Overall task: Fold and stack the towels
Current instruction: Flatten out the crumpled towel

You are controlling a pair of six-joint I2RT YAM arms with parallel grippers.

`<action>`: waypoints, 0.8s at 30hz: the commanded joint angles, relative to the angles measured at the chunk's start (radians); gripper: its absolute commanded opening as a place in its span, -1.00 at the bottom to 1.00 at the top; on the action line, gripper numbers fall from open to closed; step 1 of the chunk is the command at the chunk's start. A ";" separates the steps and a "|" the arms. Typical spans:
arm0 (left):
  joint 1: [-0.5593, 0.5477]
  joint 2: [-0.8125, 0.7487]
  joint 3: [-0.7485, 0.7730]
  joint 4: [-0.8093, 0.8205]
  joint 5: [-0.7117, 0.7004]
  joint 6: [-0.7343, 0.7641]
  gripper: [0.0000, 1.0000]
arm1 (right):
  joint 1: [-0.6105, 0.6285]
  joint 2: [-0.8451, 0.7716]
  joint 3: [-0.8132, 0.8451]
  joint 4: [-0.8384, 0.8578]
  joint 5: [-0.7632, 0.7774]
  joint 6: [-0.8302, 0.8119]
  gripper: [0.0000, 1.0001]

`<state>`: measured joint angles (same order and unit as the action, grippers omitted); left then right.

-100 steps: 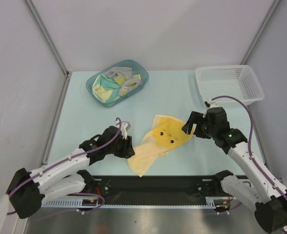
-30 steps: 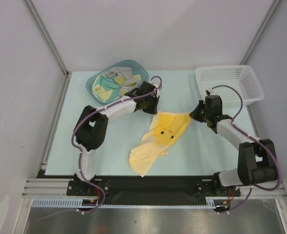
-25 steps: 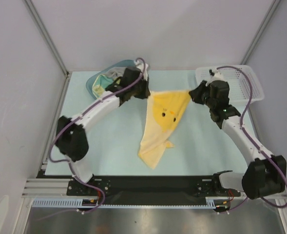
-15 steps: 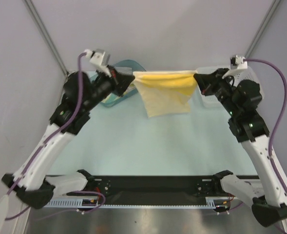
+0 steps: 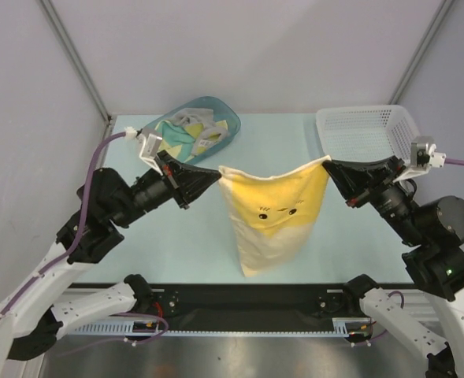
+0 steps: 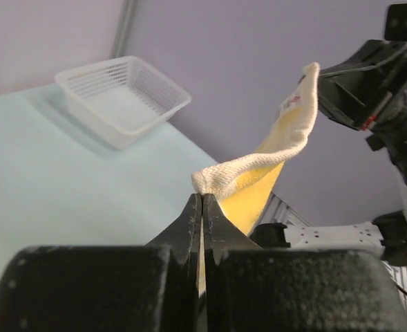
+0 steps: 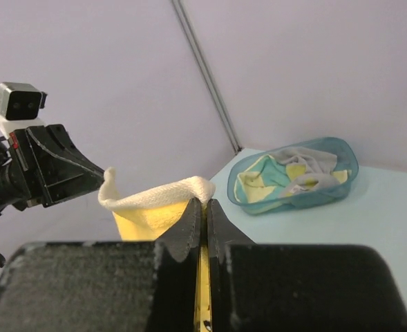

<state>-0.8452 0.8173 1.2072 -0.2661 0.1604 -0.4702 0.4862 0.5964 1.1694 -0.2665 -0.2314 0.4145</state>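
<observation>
A bright yellow towel (image 5: 275,213) with a small printed face hangs in the air over the table's middle, stretched between both arms. My left gripper (image 5: 216,175) is shut on its left top corner (image 6: 213,181). My right gripper (image 5: 327,163) is shut on its right top corner (image 7: 197,188). The towel's lower end droops to just above the table top. More towels (image 5: 186,135), cream, teal and yellow, lie crumpled in the teal tub (image 5: 224,113) at the back left, which the right wrist view shows too as the tub (image 7: 296,197).
A white mesh basket (image 5: 369,134) stands at the back right; in the left wrist view the basket (image 6: 120,97) sits on the pale blue table (image 5: 137,244). Grey walls with metal posts enclose the back and sides.
Both arms picked the yellow towel off the table by its two corners, lifted it toward the back, then swung it nearer and higher; it now hangs spread between them.
</observation>
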 commanded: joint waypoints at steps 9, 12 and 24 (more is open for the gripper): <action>0.168 0.365 0.259 -0.225 -0.219 0.067 -0.99 | -0.015 0.281 -0.031 0.125 0.369 -0.143 -1.00; 0.294 0.465 0.236 -0.115 -0.078 0.057 -0.99 | -0.092 0.422 -0.106 0.306 0.272 -0.161 -1.00; 0.440 1.079 0.494 0.093 0.099 0.242 -1.00 | -0.305 1.025 -0.112 0.728 -0.166 -0.189 -1.00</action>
<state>-0.4156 1.8759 1.6066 -0.2363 0.2047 -0.3172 0.2024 1.5845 0.9947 0.3149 -0.2539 0.2546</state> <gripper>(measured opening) 0.009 0.029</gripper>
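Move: Each hand pinches one top corner of the yellow-and-cream towel, held high. The bare table between the bins, where its top edge is being taken, is about 35 cm ahead and 42 cm below the left hand, some 9 cm to its right; from the right hand, about 34 cm ahead, 9 cm left and 45 cm down. The blue bin stands 40 cm ahead and 13 cm left of the left hand, the white basket 40 cm ahead and 23 cm right of the right hand. Both grippers keep their shut pinch on the towel's two top corners and carry them together away from the base, nearly level at first, then sloping down ever more steeply towards the bare table between the bins. Each travels some 30 cm forward and 25 to 30 cm down, about as far apart as before, while both wrists tip the fingers downward, by roughly 25 degrees. ##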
